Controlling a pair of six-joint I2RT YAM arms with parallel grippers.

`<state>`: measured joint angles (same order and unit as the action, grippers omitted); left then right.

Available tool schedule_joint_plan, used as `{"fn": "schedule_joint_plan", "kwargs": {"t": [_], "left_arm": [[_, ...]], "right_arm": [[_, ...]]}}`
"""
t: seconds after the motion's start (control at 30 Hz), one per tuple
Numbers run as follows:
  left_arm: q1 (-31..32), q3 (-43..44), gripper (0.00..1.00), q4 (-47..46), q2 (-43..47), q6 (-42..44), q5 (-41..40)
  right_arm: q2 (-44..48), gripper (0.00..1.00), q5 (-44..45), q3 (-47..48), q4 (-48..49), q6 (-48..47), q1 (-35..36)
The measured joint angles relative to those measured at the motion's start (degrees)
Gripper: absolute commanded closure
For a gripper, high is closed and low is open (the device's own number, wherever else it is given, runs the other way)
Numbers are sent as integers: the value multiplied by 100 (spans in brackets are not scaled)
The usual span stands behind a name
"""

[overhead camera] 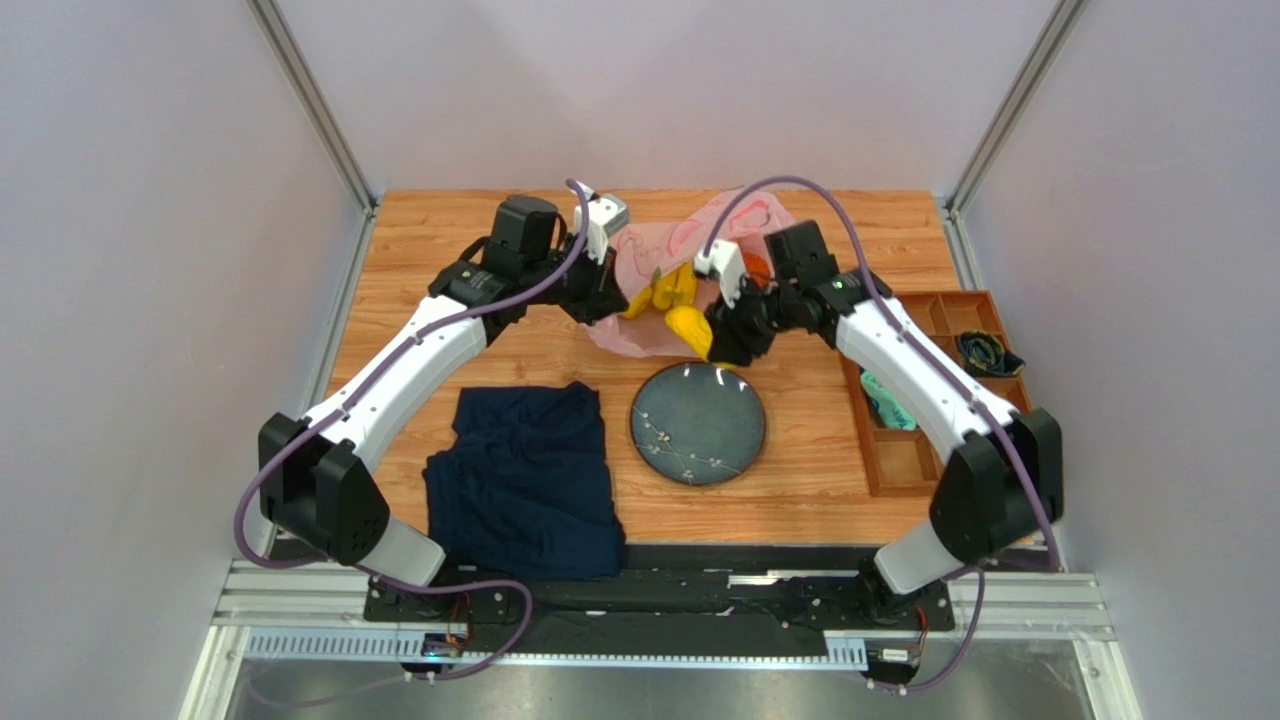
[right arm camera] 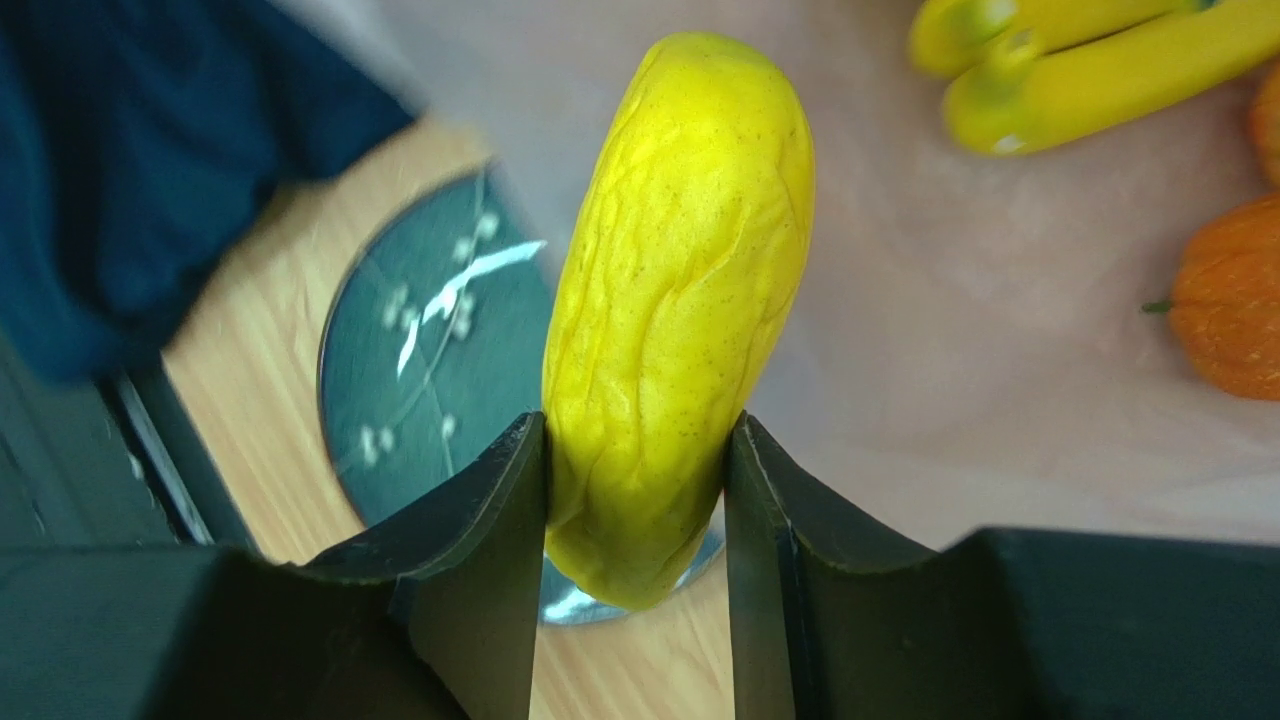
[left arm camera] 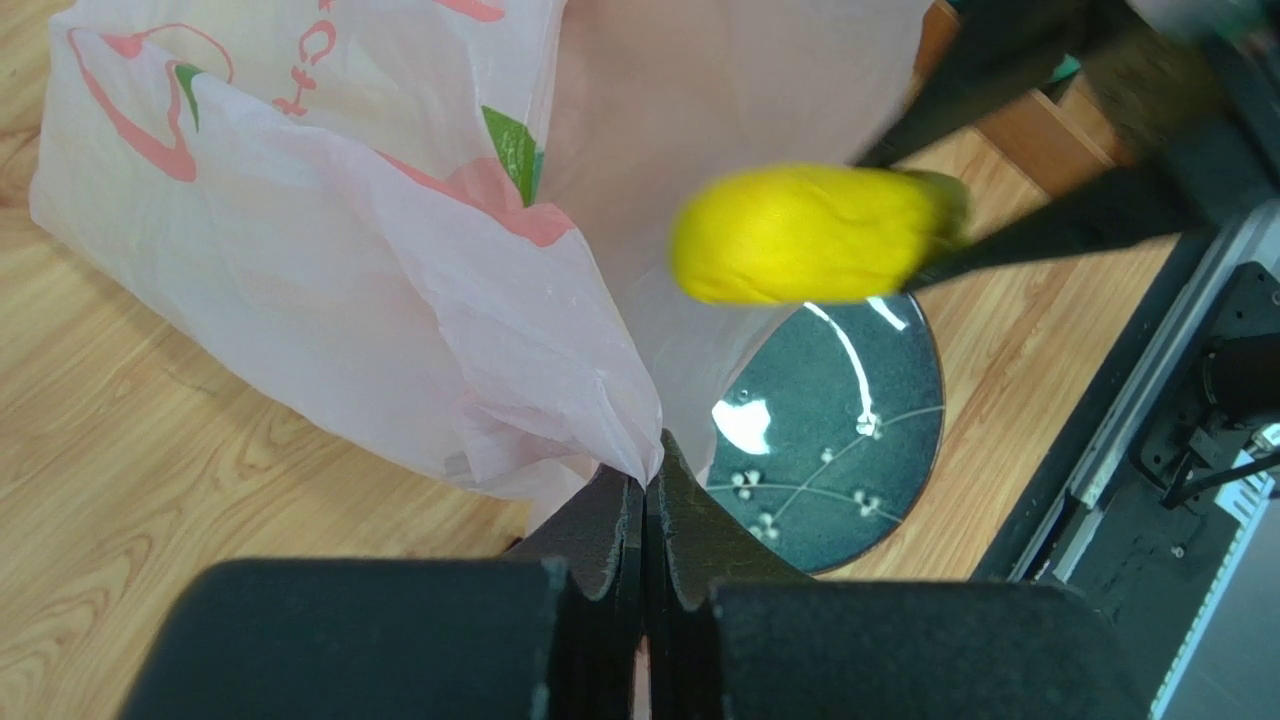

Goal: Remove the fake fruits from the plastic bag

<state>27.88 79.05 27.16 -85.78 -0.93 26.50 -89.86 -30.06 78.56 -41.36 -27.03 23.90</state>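
The pink plastic bag (overhead camera: 661, 248) lies at the back middle of the table, its edge (left arm camera: 451, 270) pinched in my shut left gripper (left arm camera: 649, 480). My right gripper (right arm camera: 639, 450) is shut on a long wrinkled yellow fruit (right arm camera: 676, 300), held in the air over the bag's mouth and the plate's far edge (left arm camera: 819, 233). A yellow banana bunch (right arm camera: 1082, 60) and an orange round fruit (right arm camera: 1232, 300) lie on the bag's film. From above, the banana bunch (overhead camera: 666, 288) and the held yellow fruit (overhead camera: 688, 327) show between the two grippers.
A dark round plate (overhead camera: 697, 425) sits just in front of the bag. A navy folded cloth (overhead camera: 526, 480) lies front left. A wooden tray (overhead camera: 917, 405) with small items stands along the right edge.
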Motion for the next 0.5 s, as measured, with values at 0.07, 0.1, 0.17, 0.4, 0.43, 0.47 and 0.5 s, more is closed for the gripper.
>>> {"fn": "schedule_joint_plan", "kwargs": {"t": [0.07,0.1,0.17,0.4,0.43,0.47,0.5], "left_arm": [[0,0,100,-2,0,-7,-7],[0,0,100,-4,0,-9,-11],[0,0,100,-7,0,-11,-17],[0,0,100,-46,0,-42,9],[0,0,100,-48,0,-46,13],[0,0,100,-50,0,-46,13],[0,0,100,-50,0,-46,13]], "right_arm": [[540,91,-33,-520,-195,-595,37],[841,91,-50,-780,-291,-911,52],[1375,91,-48,-1220,-450,-1550,74],[1499,91,177,-2269,-332,-2592,116],[1311,91,245,-2295,-243,-2564,125],[1084,91,337,-2295,-90,-2468,131],[975,91,382,-2295,4,-2406,138]]}}
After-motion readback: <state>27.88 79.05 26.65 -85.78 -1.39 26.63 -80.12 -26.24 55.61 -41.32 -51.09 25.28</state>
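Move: The plate I'm taking the long yellow fruit to has its middle about 7 cm back and 1 cm left of my right hand, some 16 cm below. The other yellow fruits, inside the open bag, lie about 18 cm ahead and 3 cm left of that hand, and the orange fruit about 20 cm ahead and 9 cm right. From my left hand the plate is roughly 7 cm back, 12 cm right and 22 cm down. Still gripping the long yellow fruit near one end, my right hand swings back and to the right, some 8 cm back and 5 cm right, away from the bag, then sinks about 9 cm towards the plate. Its wrist turns some 20 degrees counter-clockwise while the fingers tip steeper. My left hand stays put, pinching the bag's edge. ##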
